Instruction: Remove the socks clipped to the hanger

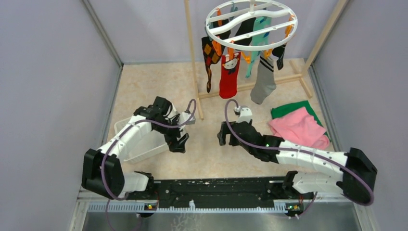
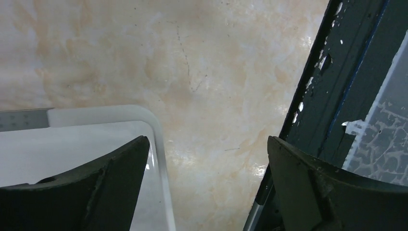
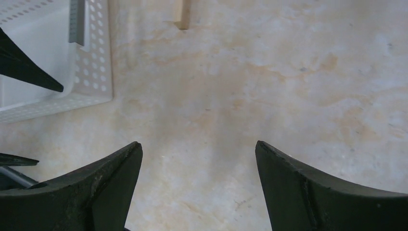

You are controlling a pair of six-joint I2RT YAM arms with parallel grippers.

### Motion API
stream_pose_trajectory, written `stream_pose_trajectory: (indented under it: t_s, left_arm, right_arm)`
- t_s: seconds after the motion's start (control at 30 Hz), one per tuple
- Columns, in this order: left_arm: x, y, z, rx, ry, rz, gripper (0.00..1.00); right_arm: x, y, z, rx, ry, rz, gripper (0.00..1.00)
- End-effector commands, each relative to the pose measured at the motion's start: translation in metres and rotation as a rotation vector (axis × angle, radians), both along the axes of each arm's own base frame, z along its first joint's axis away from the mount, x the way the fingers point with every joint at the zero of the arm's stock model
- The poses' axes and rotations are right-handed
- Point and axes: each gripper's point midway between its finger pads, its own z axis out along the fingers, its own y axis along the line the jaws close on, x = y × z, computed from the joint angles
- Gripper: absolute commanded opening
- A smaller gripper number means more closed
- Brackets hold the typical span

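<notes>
The white ring hanger [image 1: 251,21] hangs at the back from a wooden rack. Clipped under it are several socks: a black argyle one [image 1: 208,57], a red one [image 1: 229,74], a teal one [image 1: 255,53], a grey one [image 1: 263,79] and black ones [image 1: 245,31]. My left gripper [image 1: 179,139] [image 2: 207,144] is low over the table beside a white basket, open, with nothing between its fingers. My right gripper [image 1: 223,134] [image 3: 198,144] is open over bare tabletop, also holding nothing. Both are well in front of the socks.
A white perforated basket [image 1: 144,149] [image 2: 159,139] [image 3: 103,57] sits at the left under my left arm. Folded pink [image 1: 300,127] and green [image 1: 291,109] cloths lie at the right. The wooden rack's posts [image 1: 192,57] and feet [image 3: 181,19] stand at either side of the hanger. Grey walls close in both sides.
</notes>
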Motion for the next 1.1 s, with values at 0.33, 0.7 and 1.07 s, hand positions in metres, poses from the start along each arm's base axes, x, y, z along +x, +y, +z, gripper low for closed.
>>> stream_pose_trajectory:
  t_s: [0.33,0.7,1.07]
  left_arm:
    - [0.12,0.1,0.147,0.055,-0.435,0.581,0.99]
    - [0.141,0.176,0.13,0.046,-0.302,0.896,0.99]
    - [0.136,0.168,0.117,0.032,-0.276,0.844,0.99]
  right_arm:
    - [0.044,0.165,0.035,0.093,-0.076,0.271,0.86]
    - [0.07,0.251,-0.013,-0.035,-0.016,0.353,0.48]
    - [0.051,0.21,0.006,-0.057,-0.045,0.255,0.0]
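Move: The right hand, empty and open, has the grey grip on the basket's right end about 24 cm to its left, 7 cm ahead and 4 cm below it. The wooden stand's foot lies some 13 cm ahead, 15 cm left and 12 cm down; the basket's middle is roughly 36 cm left, 2 cm ahead and 9 cm down. From the open left hand, that grey grip is about 9 cm ahead, 2 cm left and 2 cm below. Leftward and a little forward, the right hand sweeps about 24 cm to the basket's grey grip, turning nearly 20 degrees counter-clockwise; it sinks late while the fingers close, pinches the grip and eases back right some 2 cm. The open left hand clears out of its way, forward and up, then left to just beyond the basket's far rim, turning about 50 degrees counter-clockwise. ##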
